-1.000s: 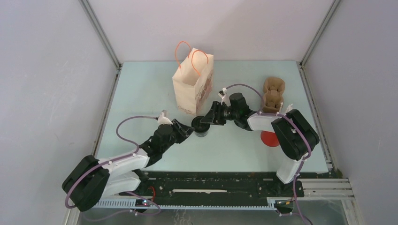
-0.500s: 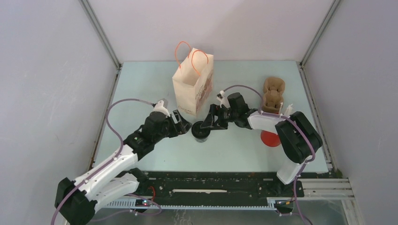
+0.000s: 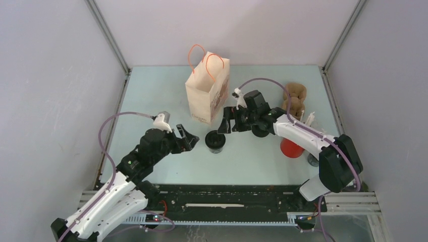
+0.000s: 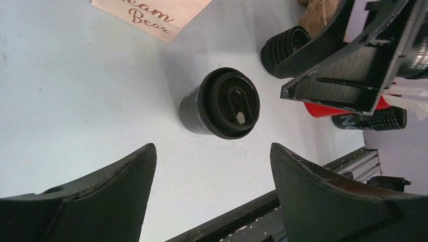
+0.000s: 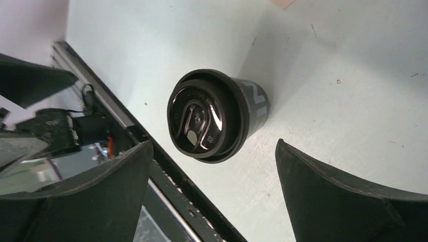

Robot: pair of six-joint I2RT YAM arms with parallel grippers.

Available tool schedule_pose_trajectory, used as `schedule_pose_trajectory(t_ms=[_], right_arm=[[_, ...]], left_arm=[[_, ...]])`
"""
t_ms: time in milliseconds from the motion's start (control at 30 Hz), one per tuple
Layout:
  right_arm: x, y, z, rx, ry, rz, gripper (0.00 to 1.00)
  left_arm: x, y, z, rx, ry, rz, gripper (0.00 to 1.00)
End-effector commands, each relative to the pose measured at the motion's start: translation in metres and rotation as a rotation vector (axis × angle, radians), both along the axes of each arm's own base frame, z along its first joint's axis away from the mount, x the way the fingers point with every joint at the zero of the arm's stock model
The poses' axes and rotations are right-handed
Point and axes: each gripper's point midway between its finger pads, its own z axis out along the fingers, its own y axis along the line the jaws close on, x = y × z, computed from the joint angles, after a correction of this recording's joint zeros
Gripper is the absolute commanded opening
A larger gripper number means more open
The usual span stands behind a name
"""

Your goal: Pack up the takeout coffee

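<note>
The takeout coffee is a small black lidded cup standing upright on the pale table, a little in front of the paper bag. My left gripper is just to its left, open and apart from it. In the left wrist view the coffee lies beyond the left gripper, with nothing between the jaws. My right gripper hovers behind and right of the cup, open. The right wrist view shows the coffee ahead of the empty right gripper.
The bag stands open with orange handles. A brown pulp carrier sits at the back right. A red cup with white sticks stands under the right arm, with a dark ribbed cup beside it. The black front rail borders the table.
Both grippers have opened wide and drawn back from the black cup, the left one leftward, the right one upward. The cup stays upright but has shifted a little toward the front.
</note>
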Motion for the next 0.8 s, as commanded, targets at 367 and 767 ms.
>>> schedule_pose_trajectory(t_ms=[367,767], right_arm=[[-0.019,0.028,0.007,-0.464,-0.301,0.102,1.0],[-0.009,0.047,-0.018,-0.61,-0.328,0.123,0.96]], left_arm=[[-0.026,0.035,0.015,0.012,-0.095,0.049,0.9],[-0.035,0.042,0.024,-0.017,-0.118,0.059,0.91]])
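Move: The lidded coffee cup's middle is some 6 cm to the left of my right hand, roughly 1 cm back and about 9 cm below it. From that same hand the paper bag is about 17 cm ahead and 8 cm left, its middle slightly lower, and the black ribbed cup is some 14 cm right, 6 cm ahead and 9 cm below. From my left hand the coffee cup is about 10 cm right, 5 cm ahead and 14 cm below. I swing my right hand left over the coffee cup, about 5 cm in all, dipping back some 3 cm at first and then easing a little forward and sinking. The wrist tips the fingers some 35 degrees more steeply down, still wide open, to bring them around the lid. My left hand backs off left, back and slightly up, staying open. ##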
